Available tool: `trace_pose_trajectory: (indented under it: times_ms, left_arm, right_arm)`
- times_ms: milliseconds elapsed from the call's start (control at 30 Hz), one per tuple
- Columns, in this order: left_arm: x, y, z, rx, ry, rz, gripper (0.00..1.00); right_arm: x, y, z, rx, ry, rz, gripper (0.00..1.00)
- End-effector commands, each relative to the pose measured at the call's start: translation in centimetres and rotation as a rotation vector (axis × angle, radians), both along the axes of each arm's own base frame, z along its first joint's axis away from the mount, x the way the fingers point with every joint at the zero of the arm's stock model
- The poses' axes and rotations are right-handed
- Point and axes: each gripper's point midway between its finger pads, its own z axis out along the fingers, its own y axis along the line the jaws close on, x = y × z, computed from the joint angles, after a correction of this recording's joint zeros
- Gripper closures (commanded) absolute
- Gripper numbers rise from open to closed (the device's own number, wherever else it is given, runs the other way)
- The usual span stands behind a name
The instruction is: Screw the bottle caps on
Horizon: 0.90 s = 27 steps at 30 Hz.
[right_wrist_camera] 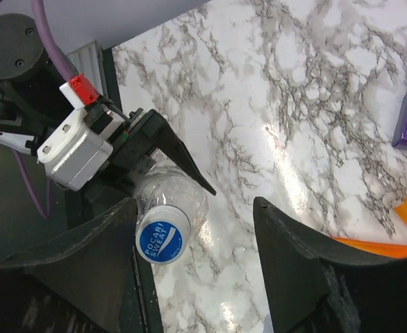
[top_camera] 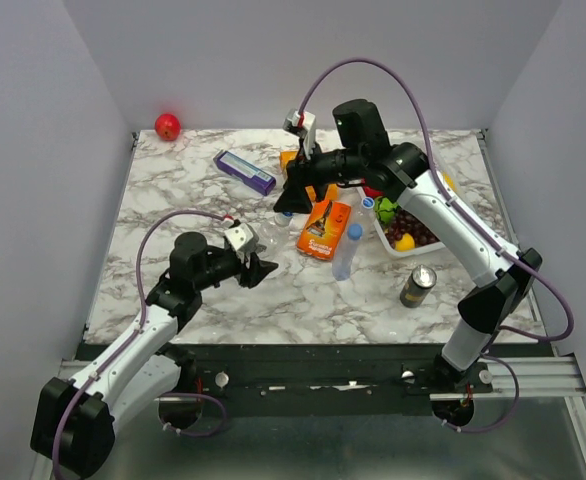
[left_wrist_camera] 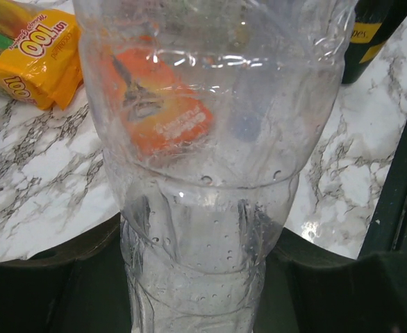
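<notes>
A clear bottle (left_wrist_camera: 210, 173) fills the left wrist view, and my left gripper (left_wrist_camera: 196, 277) is shut on its lower body. From above, that bottle (top_camera: 270, 238) stands left of centre with my left gripper (top_camera: 257, 268) at its near side. Its blue cap (right_wrist_camera: 163, 234) sits on the neck. My right gripper (right_wrist_camera: 196, 257) hovers over it, open, with the cap against the inner side of the left finger (right_wrist_camera: 99, 263); from above, the right gripper (top_camera: 289, 203) is directly over the bottle's top. A second capped bottle (top_camera: 345, 258) stands near the middle.
An orange packet (top_camera: 323, 230) lies beside the held bottle. A white tray (top_camera: 388, 243) of fruit is at the right, with a dark can (top_camera: 418, 286) in front of it. A purple box (top_camera: 244, 171) and a red ball (top_camera: 167, 126) are at the back left.
</notes>
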Motion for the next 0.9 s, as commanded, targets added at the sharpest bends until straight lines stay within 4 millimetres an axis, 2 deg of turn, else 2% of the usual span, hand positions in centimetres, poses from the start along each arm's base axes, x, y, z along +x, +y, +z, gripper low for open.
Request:
trace_pose_trajectory:
  times_ms: [0,167,333,467,500,533,567,633,667,700,733,767,867]
  left_arm:
    - [0.2,-1.0,3.3,-0.113,0.012,-0.001,1.00]
    - [0.8,-1.1,3.9,-0.142,0.029,0.020,1.00]
    - [1.0,-1.5,4.8,-0.185,0.048,0.022,1.00]
    - [1.2,-1.7,5.4,-0.198,0.040,0.012,1.00]
    - [1.2,-1.7,5.4,-0.196,0.038,0.011,1.00]
    - [1.2,-1.7,5.4,-0.195,0.038,0.010,1.00]
    - [1.1,-1.7,5.0,-0.182,0.037,0.007,0.94]
    - [1.3,-1.4,4.0,-0.157,0.052,0.022,0.59]
    - [1.7,-0.8,3.1,-0.133,0.077,0.077,0.31]
    - [2.0,-0.4,2.7,-0.112,0.077,0.102,0.19]
    - [2.1,0.0,2.2,-0.090,0.079,0.124,0.01]
    - [2.1,0.8,1.3,-0.043,0.104,0.159,0.01]
    - [1.8,2.5,0.3,0.055,0.128,0.201,0.01]
  right_arm:
    - [-0.4,1.1,0.9,0.071,-0.009,0.049,0.25]
    - [-1.0,1.4,0.6,0.083,0.031,0.082,0.25]
    - [-1.0,1.7,-0.4,0.077,0.062,0.084,0.33]
    - [-0.8,2.1,-0.8,0.084,0.072,0.100,0.52]
    - [-0.8,2.2,-0.9,0.086,0.068,0.104,0.62]
    - [-0.6,2.3,-0.9,0.085,0.054,0.110,0.66]
    - [-0.3,2.5,-0.9,0.085,0.042,0.110,0.70]
    - [0.3,2.6,-0.9,0.081,-0.003,0.114,0.78]
    - [0.8,2.6,-1.1,0.074,-0.032,0.100,0.80]
    - [1.1,2.6,-1.3,0.070,-0.061,0.099,0.83]
    - [1.4,2.5,-1.6,0.064,-0.111,0.110,0.83]
    - [1.9,2.6,-1.6,0.071,-0.158,0.105,0.84]
    - [2.4,2.3,-3.8,0.021,-0.211,0.114,0.85]
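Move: Just under the right fingers, about 4 cm lower, 3 cm back and 1 cm left, is the blue cap atop the clear bottle that the left hand still holds. From the left hand this cap lies some 12 cm up, 4 cm ahead and 5 cm right. Down on the table from the right hand, the orange bag is about 6 cm ahead and 8 cm right, the yellow bag 20 cm ahead and 4 cm right, and the capped bottle 3 cm back and 12 cm right. Raising the held bottle about 3 cm, its right side tipping up, the left hand brings the cap between the right fingers while the right hand eases some 2 cm left. The right fingers pinch the cap, then carry on down and slightly forward; the left hand sinks 1–2 cm and opens wide, giving up its grip on the bottle. ##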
